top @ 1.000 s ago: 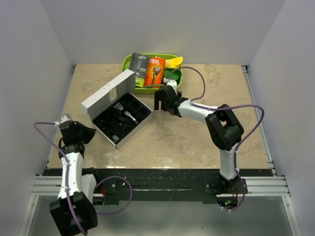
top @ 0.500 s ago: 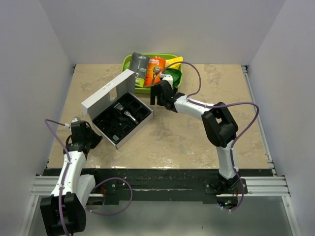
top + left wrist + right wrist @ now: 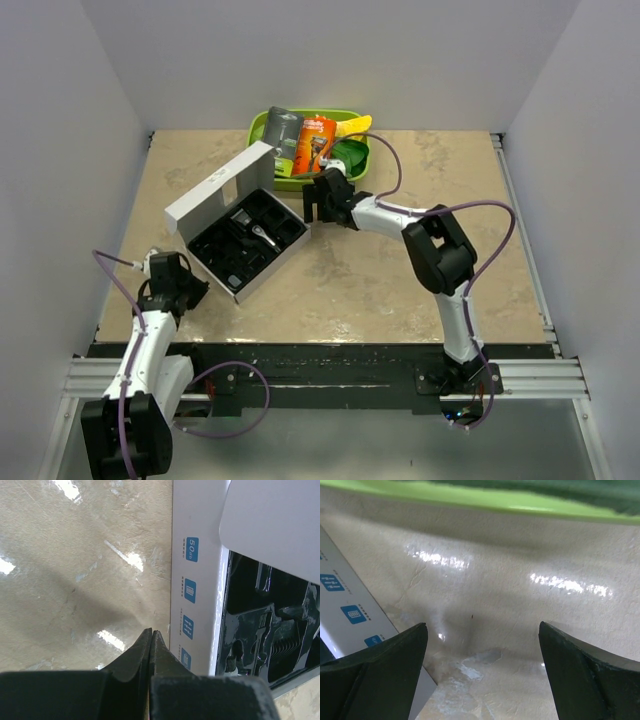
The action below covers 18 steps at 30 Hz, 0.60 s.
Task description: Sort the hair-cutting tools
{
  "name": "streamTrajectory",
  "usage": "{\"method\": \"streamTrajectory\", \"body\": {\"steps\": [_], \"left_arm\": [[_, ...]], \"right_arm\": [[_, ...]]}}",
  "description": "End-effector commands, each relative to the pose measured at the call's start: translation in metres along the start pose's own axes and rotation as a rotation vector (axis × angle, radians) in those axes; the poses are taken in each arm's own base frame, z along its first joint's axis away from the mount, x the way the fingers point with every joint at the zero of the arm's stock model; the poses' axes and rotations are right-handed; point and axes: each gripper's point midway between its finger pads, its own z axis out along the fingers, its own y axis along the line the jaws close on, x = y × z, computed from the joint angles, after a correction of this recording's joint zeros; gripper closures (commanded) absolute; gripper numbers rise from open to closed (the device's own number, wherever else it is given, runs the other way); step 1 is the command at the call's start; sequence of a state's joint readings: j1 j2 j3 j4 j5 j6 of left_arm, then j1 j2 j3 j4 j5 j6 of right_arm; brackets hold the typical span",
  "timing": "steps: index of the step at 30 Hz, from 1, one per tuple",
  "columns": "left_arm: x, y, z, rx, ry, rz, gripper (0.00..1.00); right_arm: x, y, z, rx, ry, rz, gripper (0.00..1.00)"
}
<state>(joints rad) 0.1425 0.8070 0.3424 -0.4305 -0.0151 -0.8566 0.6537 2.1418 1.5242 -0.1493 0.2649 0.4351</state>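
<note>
An open white box (image 3: 222, 186) lies left of centre, and its black insert (image 3: 243, 243) holds the hair-cutting tools. The slim clipper with a silver head (image 3: 260, 234) lies in the insert. In the left wrist view a toothed black comb piece (image 3: 292, 645) shows in a moulded pocket. My left gripper (image 3: 190, 292) is shut and empty, low by the box's near-left side; its tips (image 3: 151, 631) sit just left of the box's white wall (image 3: 192, 595). My right gripper (image 3: 318, 201) hangs open and empty (image 3: 482, 630) over bare table between the box's right corner (image 3: 350, 610) and the green tray (image 3: 520, 505).
The green tray (image 3: 362, 160) at the back centre holds an orange razor package (image 3: 316, 143), a grey-and-green package (image 3: 283, 135) and a yellow item (image 3: 355, 125). The box's lid (image 3: 275, 525) stands up on its far-left side. White walls enclose the table on three sides.
My left arm has swung right and lower, up to the box's near-left side, still shut. The right gripper has shifted slightly left and back, between the box corner and the green tray.
</note>
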Motion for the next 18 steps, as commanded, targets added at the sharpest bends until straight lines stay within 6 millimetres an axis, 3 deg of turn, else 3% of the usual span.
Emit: {"method": "streamTrajectory", "body": {"steps": [1,10,18], "left_arm": [[-0.003,-0.002,0.005,0.018,-0.036,-0.029,1.0],[-0.007,-0.005,0.004,0.041,-0.061,-0.027,1.0],[-0.007,-0.01,0.004,0.066,-0.055,0.004,1.0]], "right_arm": [[0.005,0.024,-0.025,-0.111,0.014,-0.058,0.04],[0.033,0.053,-0.049,-0.151,0.027,-0.144,0.05],[0.045,0.07,-0.076,-0.159,0.001,-0.153,0.05]]}}
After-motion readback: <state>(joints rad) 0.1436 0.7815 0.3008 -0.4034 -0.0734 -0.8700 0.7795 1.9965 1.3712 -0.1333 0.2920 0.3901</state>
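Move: Behind the right hand, roughly 4 cm back and 2 cm to its left, is the right corner of the tool box; the tray's middle is about 10 cm back and 14 cm left of that hand. The green basket sits some 13 cm ahead of the right hand, level with it sideways. From the left hand the tray's middle is around 11 cm ahead and 9 cm right, and the tray's nearest corner about 3 cm back and 6 cm right. Sweeping back about 6 cm and a little to the left, away from the basket, the open right hand pushes the box's right corner along with the outer side of its left finger, rising slightly at the end. The left hand, shut, sinks about a centimetre beside the tray's left wall; the wall comes up against its tips, and the hand shifts about 1 cm left. ##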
